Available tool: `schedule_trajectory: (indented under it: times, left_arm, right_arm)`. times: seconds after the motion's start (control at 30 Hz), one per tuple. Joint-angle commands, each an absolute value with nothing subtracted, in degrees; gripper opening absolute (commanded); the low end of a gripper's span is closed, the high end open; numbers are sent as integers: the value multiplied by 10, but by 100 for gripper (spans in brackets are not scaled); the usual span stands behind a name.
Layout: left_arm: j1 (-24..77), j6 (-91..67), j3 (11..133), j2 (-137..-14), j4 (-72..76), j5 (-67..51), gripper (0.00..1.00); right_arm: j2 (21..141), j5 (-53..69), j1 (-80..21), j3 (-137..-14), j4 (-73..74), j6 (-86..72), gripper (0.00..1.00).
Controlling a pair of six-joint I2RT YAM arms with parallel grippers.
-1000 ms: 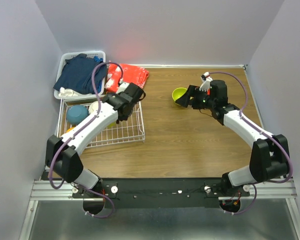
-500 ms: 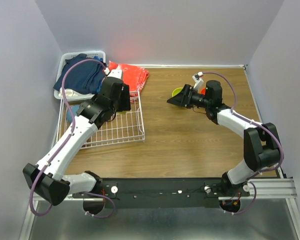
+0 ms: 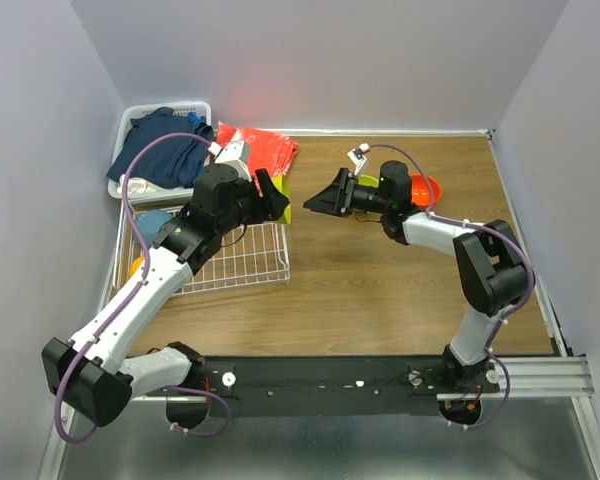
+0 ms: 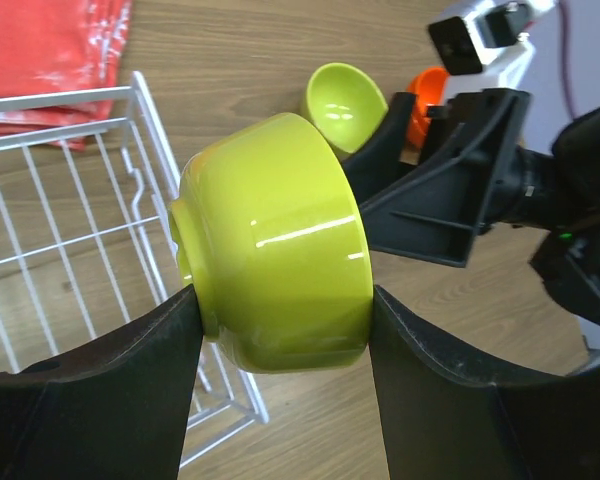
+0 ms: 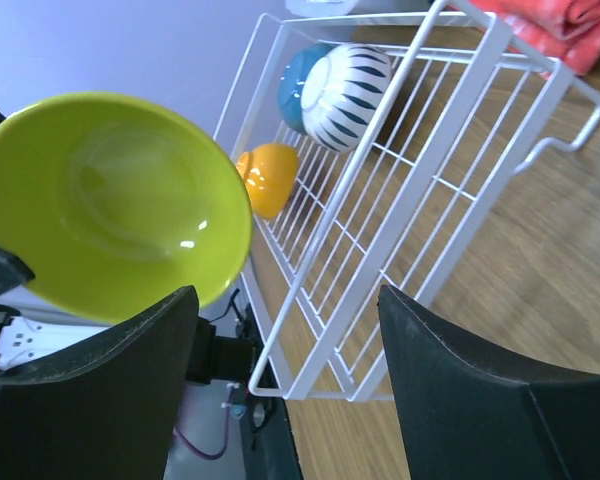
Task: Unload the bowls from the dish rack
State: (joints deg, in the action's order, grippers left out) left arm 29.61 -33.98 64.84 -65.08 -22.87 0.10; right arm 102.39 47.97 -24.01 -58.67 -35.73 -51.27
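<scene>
My left gripper is shut on a lime green bowl, held on its side above the right edge of the white wire dish rack. My right gripper is open and empty, pointing left at that bowl and a short way from it. In the rack are a blue bowl, a white ribbed bowl and a yellow-orange bowl. A second lime green bowl and a red-orange bowl sit on the table behind my right gripper.
A white plastic basket of dark blue clothes stands at the back left, behind the rack. A red cloth lies beside it. Purple walls close in the table on both sides and at the back.
My left gripper lifted the lime green bowl out of the rack and carried it right. My right gripper left the other lime bowl on the table and swung left toward the held one.
</scene>
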Motion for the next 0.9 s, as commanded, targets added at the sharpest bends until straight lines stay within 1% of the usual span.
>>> schedule_trajectory:
  times: [0.0,0.2,0.3,0.33,0.4,0.43,0.5,0.53,0.57,0.6,0.63,0.7,0.73,0.8,0.83,0.87]
  left_arm:
    - [293,-382,628,-635,-135,-57,33]
    - [293,-423,592,-633,-81,-77,33]
    - [293,-428,586,-636,-72,-80,33]
    - [293,-430,581,-637,-68,-82,33]
    - [293,-432,578,-638,-61,-86,33]
    - [293,-431,577,-639,-60,-87,33]
    - [293,-430,574,-639,-59,-91,33]
    - [293,-426,572,-639,-59,-91,34]
    - [293,-424,572,-638,-61,-90,36]
    - [293,-419,572,-638,-65,-85,40]
    - [293,-411,573,-635,-69,-81,51]
    - [293,-394,576,-628,-94,-54,66]
    - [293,-383,580,-624,-104,-39,80]
    - [293,-347,583,-606,-136,-9,92]
    - [293,-332,586,-598,-147,32,99]
    - [293,-305,587,-583,-167,49,99]
  right_arm:
    - [1057,513,-254,-614,-444,-572,79]
    - [1078,527,-266,-631,-464,-587,73]
    - [1084,531,-271,-637,-464,-586,67]
    - [1085,531,-272,-638,-462,-585,61]
    - [1088,533,-272,-640,-461,-586,52]
    - [1090,533,-272,-640,-461,-586,42]
    - [1089,534,-272,-639,-458,-584,31]
    - [1089,534,-272,-640,-454,-580,19]
    - [1085,534,-272,-642,-445,-576,14]
    - [1082,528,-272,-643,-418,-557,9]
    - [1079,524,-272,-645,-398,-544,1]
    - [1066,506,-272,-654,-332,-498,1]
    - [1062,498,-272,-658,-304,-480,1]
    - [1048,459,-272,-676,-245,-423,1]
    - [1044,443,-272,-684,-181,-403,1]
    - [1041,427,-272,-691,-149,-384,1]
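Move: The green bowl being handed over is in the left fingers, its middle roughly 3 cm ahead, 3 cm right and 4 cm below that hand. From the open right hand it lies about 8 cm left, 1 cm back and 4 cm higher, its mouth facing that hand. The dish rack's right side is some 17 cm below the left hand and 2 cm ahead, neither left nor right. The other green bowl stands about 15 cm right of the right hand, 10 cm ahead and 16 cm down. Leftward by about 3 cm, the right hand brings its open fingers to the bowl's rim, then stops and shuts them, pinching the rim wall. The left hand carries the bowl some 3 cm right to meet it, rolling about 10 degrees so its left side dips, holds there until the right fingers are shut, then opens and starts easing back left. ##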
